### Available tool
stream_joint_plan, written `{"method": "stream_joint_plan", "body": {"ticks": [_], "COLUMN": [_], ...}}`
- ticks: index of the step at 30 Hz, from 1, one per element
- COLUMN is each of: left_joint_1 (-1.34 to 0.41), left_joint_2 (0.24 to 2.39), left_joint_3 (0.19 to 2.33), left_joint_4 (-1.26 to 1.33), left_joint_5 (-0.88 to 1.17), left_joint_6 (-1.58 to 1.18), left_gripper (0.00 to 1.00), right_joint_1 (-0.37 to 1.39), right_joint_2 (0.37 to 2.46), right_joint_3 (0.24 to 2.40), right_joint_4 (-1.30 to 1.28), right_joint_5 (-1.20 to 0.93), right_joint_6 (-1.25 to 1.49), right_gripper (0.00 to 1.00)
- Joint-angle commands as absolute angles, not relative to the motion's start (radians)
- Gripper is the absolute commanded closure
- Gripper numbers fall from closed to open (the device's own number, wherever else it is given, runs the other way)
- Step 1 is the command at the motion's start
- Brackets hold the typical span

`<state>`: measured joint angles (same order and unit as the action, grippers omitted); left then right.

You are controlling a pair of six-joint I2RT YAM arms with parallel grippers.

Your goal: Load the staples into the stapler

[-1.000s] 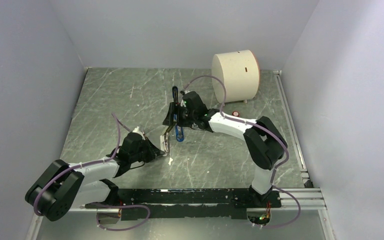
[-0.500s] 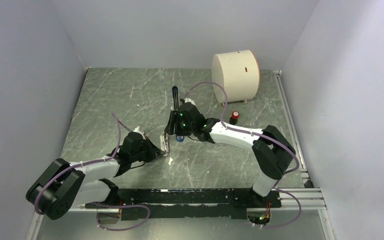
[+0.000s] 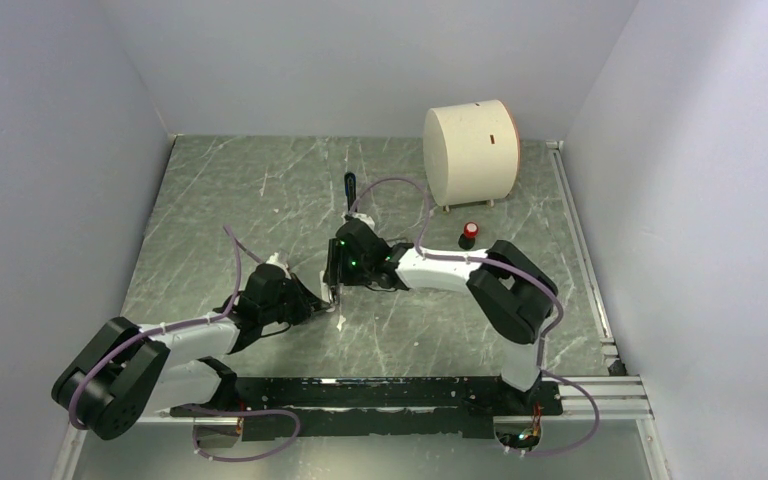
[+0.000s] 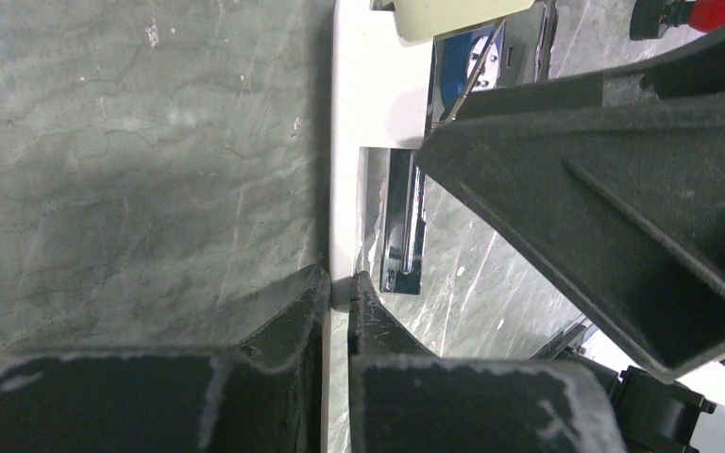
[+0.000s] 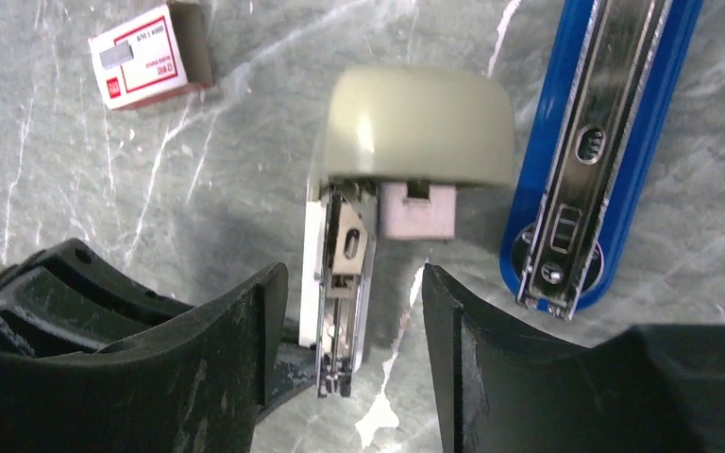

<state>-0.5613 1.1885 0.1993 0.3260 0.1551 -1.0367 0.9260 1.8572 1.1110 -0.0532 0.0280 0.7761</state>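
The blue stapler [image 5: 531, 212] lies flat with its grey metal rail upward. Its thin black arm [image 3: 350, 187] sticks out beyond my right gripper, which covers the blue body from above. My left gripper [image 4: 340, 283] is shut on the white side plate [image 4: 349, 189] of a separate cream-capped piece [image 5: 415, 123] with a bright metal channel [image 5: 340, 311]. My right gripper [image 5: 354, 349] is open, its fingers on either side of that channel and not touching it. A red-and-white staple box [image 5: 146, 57] lies nearby; no loose staples show.
A big cream cylinder [image 3: 472, 150] stands at the back right. A small red-topped item [image 3: 470, 232] sits in front of it. Grey walls close the table on three sides. The two grippers [image 3: 332, 285] nearly touch at mid-table.
My right gripper has come down and toward the front to the piece held by the left gripper, covering the blue stapler from above. Its jaws have narrowed. The left arm has stayed put.
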Motion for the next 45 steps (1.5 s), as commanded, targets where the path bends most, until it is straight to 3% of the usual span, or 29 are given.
{"method": "stream_joint_plan", "body": {"ticks": [1,6,14,16,22,25,32,45], "left_joint_1": [-0.558,-0.558,-0.558,-0.557,-0.558,-0.558,-0.558,-0.558], "left_joint_2": [1.182,1.173,1.166,1.157,1.095,1.051,0.940,0.771], "left_joint_3": [0.189,0.186,0.182,0.185,0.198,0.207,0.276,0.426], "left_joint_4": [0.294,0.290,0.286,0.280,0.177,0.122,-0.071,-0.380], "left_joint_5": [0.173,0.168,0.175,0.180,0.120,0.078,-0.034,-0.234], "left_joint_6": [-1.037,-1.037,-1.031,-1.025,-1.022,-1.016,-0.978,-0.945], "left_gripper": [0.95,0.95,0.94,0.89,0.61,0.54,0.46,0.46], "right_joint_1": [0.928,0.928,0.927,0.929,0.944,0.954,0.981,1.018], "right_joint_2": [1.904,1.946,1.949,1.950,1.960,1.981,2.065,2.207], "right_joint_3": [1.168,1.187,1.185,1.196,1.259,1.310,1.450,1.665], "right_joint_4": [-0.049,-0.047,-0.035,-0.049,-0.146,-0.213,-0.320,-0.414], "right_joint_5": [0.055,0.032,0.024,0.045,0.184,0.268,0.379,0.455], "right_joint_6": [0.760,0.755,0.746,0.736,0.666,0.626,0.555,0.550], "right_gripper": [0.43,0.50,0.76,0.80,0.82,0.82,0.81,0.76]}}
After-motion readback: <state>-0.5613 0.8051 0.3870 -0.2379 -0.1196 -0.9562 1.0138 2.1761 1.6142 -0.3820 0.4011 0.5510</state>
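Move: The stapler being loaded stands open, its base's near end still pinched by the left hand; its middle is about 5 cm ahead of that hand. From the right hand, poised open over it, that middle lies roughly 2 cm ahead, 2 cm to the left and 1 cm below. The blue stapler lies about 11 cm ahead and 4 cm to the right of the right hand, the staple box some 4 cm ahead and 12 cm to its left. The stapler's magazine and base are taken over by the right hand, which eases left and slightly down, closes and pinches them from both sides. The left fingers then open, let go of the near end and draw away up and left; the right keeps its grip and goes about 5 cm forward, then also left, its wrist tilting some 25 degrees so the fingers point more forward. ##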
